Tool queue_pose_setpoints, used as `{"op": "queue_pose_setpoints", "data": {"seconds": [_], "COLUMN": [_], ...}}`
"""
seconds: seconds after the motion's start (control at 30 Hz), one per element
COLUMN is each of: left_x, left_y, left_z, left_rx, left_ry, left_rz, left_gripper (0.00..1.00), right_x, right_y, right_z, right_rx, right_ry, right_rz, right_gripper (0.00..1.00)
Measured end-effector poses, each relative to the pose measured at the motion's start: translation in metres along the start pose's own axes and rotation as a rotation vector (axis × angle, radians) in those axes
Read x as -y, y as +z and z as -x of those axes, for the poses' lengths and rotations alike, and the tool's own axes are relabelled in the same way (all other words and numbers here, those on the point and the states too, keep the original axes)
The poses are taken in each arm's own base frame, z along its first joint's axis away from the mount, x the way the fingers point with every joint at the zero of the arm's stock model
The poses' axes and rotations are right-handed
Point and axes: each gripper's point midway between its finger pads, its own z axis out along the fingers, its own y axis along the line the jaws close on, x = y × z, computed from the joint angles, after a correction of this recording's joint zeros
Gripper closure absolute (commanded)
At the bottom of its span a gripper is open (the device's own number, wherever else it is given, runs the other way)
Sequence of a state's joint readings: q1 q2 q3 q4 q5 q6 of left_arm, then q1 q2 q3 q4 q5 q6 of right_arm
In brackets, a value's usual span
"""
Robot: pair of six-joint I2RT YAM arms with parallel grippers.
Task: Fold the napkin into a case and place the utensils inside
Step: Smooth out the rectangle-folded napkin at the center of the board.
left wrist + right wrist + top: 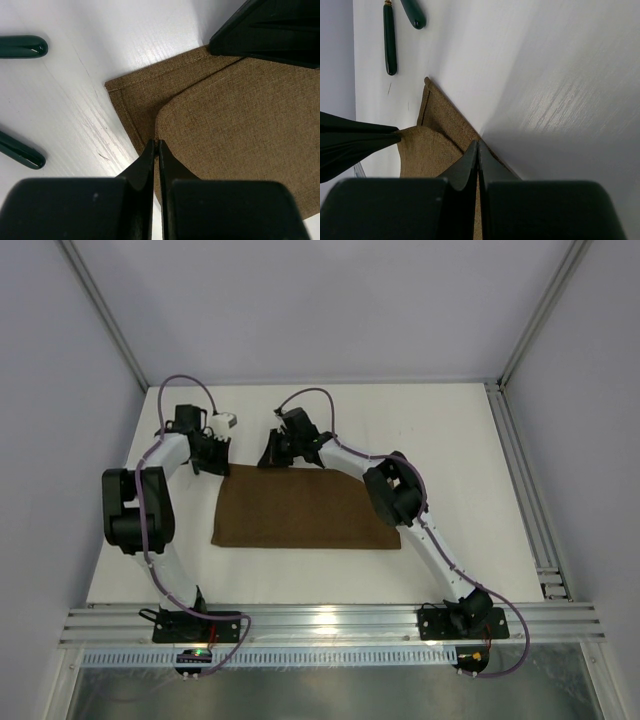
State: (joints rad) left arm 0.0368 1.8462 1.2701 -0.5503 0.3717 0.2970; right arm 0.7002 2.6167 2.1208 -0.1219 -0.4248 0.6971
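Note:
The brown napkin (300,515) lies on the white table as a wide rectangle, its top layer lifted along the far edge. My left gripper (212,462) is shut on the far-left corner of that layer (157,142). My right gripper (277,455) is shut on the far edge a little to the right (477,142). Below the held layer, the bottom layer's hemmed corner (120,95) lies flat. The utensils show only as two dark handles (20,46) (20,150) on the table just past the napkin, also seen in the right wrist view (390,40) (414,14). No case is in view.
Aluminium rails run along the table's right side (520,480) and near edge (330,625). Pale walls enclose the table on the left, back and right. Both arms reach to the back left, close together.

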Motion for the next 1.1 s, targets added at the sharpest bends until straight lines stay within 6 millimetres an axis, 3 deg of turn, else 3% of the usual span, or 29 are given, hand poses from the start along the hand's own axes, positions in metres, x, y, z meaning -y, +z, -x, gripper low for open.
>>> {"op": "queue_pose_setpoints", "data": {"seconds": [0.2,0.5,0.73,0.8,0.93,1.1], "left_x": [0.004,0.0,-0.012,-0.016,-0.021,-0.022], "left_y": [-0.007,-0.016,-0.002,0.008,0.025,0.027], "left_z": [0.01,0.044,0.057,0.055,0.04,0.032], "left_rx": [0.035,0.113,0.116,0.096,0.038,0.007], "left_ry": [0.003,0.014,0.008,-0.005,-0.037,-0.047], "left_rz": [-0.012,-0.004,0.003,0.004,0.002,0.008], "left_gripper": [1.0,1.0,1.0,1.0,1.0,1.0], "right_x": [0.0,0.0,0.0,0.0,0.0,-0.002], "right_y": [0.0,0.0,0.0,-0.001,-0.01,-0.041], "right_z": [-0.001,-0.001,-0.002,-0.002,0.002,0.021], "right_rx": [-0.002,-0.003,-0.008,-0.008,0.001,0.036], "right_ry": [-0.001,-0.012,-0.029,-0.039,-0.069,-0.11], "right_rz": [-0.005,-0.006,-0.008,-0.008,-0.046,-0.115], "right_gripper": [0.97,0.97,0.97,0.93,0.72,0.65]}}
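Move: The left hand has the top layer of the napkin pinched, and the lower layer's far-left corner lies about 5 cm ahead of it, 1 cm left and barely below. Past that corner, one utensil handle is some 7 cm ahead and 5 cm left of the hand; the other is 4 cm ahead and 9 cm left. From the right hand, whose shut fingertips rest on the far edge, the corner is roughly 9 cm left and 1 cm ahead. Up and forward in an arc, the left hand carries the pinched top layer towards the lower layer's far-left corner, rising about 4 cm and then sinking to the board some 5 cm farther out, fingers still shut. The right hand keeps its fingertips on the far edge, then near the end partly opens, comes free, and lifts up and right about 3 cm each. ##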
